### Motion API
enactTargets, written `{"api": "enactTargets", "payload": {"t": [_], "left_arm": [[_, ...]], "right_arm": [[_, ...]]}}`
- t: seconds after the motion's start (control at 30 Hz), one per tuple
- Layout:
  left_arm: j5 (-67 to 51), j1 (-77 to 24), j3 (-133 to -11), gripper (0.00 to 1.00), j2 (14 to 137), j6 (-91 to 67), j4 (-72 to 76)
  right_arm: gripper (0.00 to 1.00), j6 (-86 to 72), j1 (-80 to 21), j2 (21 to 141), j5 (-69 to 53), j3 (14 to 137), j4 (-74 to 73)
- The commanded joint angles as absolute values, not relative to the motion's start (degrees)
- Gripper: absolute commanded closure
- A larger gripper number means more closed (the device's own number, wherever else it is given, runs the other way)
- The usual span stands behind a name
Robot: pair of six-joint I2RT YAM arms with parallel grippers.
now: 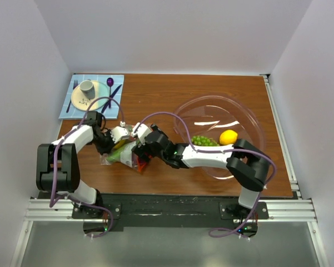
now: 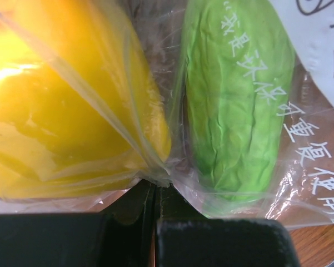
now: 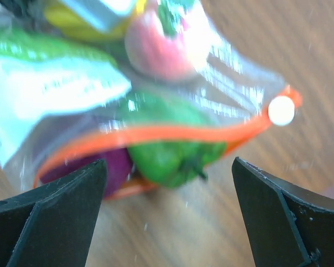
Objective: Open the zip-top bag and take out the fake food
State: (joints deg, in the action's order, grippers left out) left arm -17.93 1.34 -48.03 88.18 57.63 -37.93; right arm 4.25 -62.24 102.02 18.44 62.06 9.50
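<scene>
The zip-top bag (image 1: 122, 156) lies on the table between my two grippers, its orange zip mouth (image 3: 155, 133) open toward the right wrist camera. My left gripper (image 2: 155, 186) is shut on a fold of the bag's plastic, with a yellow piece (image 2: 61, 111) and a green piece (image 2: 239, 111) inside, right in front of it. My right gripper (image 3: 169, 189) is open and empty at the bag's mouth. A green pepper (image 3: 172, 156) and a purple piece (image 3: 114, 167) sit in the mouth, a red-pink piece (image 3: 161, 44) deeper in. A lemon (image 1: 228, 137) and green grapes (image 1: 203, 141) lie in the bowl.
A large clear bowl (image 1: 250, 119) stands at the right of the table, under my right arm. A blue placemat (image 1: 118, 80) at the back left holds a plate with a grey cup (image 1: 86, 87), a fork, a purple spoon and a knife.
</scene>
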Motion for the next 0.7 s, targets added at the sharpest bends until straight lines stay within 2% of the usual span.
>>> {"api": "enactTargets", "payload": {"t": [0.0,0.37,0.43,0.47,0.53,0.57,0.63,0.67], "left_arm": [[-18.19,0.88,-49.48,1.00,89.74,60.73,-38.67],[-18.81,0.88,-50.10,1.00,89.03,64.87,-43.24],[-18.46,0.88,-50.10,1.00,89.21,64.51,-42.72],[-18.46,0.97,-50.27,1.00,89.21,64.25,-42.54],[-18.46,0.97,-50.27,1.00,89.56,63.81,-42.19],[-18.46,0.88,-50.27,1.00,89.73,63.63,-42.01],[-18.46,0.97,-50.10,1.00,90.00,62.85,-41.22],[-18.37,0.88,-50.01,1.00,90.17,62.67,-41.05]], "right_arm": [[0.01,9.57,-62.31,106.60,16.97,67.05,11.79],[0.02,9.85,-59.60,113.47,11.00,74.61,8.62],[0.06,8.18,-59.50,113.03,9.76,74.79,6.69],[0.19,7.83,-59.50,112.85,8.54,74.19,6.16],[0.35,6.25,-59.50,111.19,7.65,72.69,5.89],[0.55,5.54,-59.41,110.22,7.21,70.95,5.98],[0.76,2.56,-59.50,106.12,7.21,68.92,5.98],[0.93,0.90,-59.50,104.34,7.29,66.56,6.41]]}}
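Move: The green pepper sits in the bag's open orange mouth, about 3 cm ahead, 3 cm left and 5 cm below my open right hand. The peach lies some 4 cm farther out and 6 cm farther left than the pepper; the purple eggplant is about 6 cm nearer me and 2 cm left of the pepper. From my left hand, pinching the bag film, the pepper is roughly 14 cm right, 3 cm ahead and 2 cm higher. I sink my open right hand about 5 cm while reaching some 4 cm forward and left, sliding the fingertips under the bag's upper orange lip. Once they straddle the green pepper, I close them by over a third onto its sides and start easing back slightly. My left hand keeps its pinch on the film, turning about 5 degrees clockwise. ##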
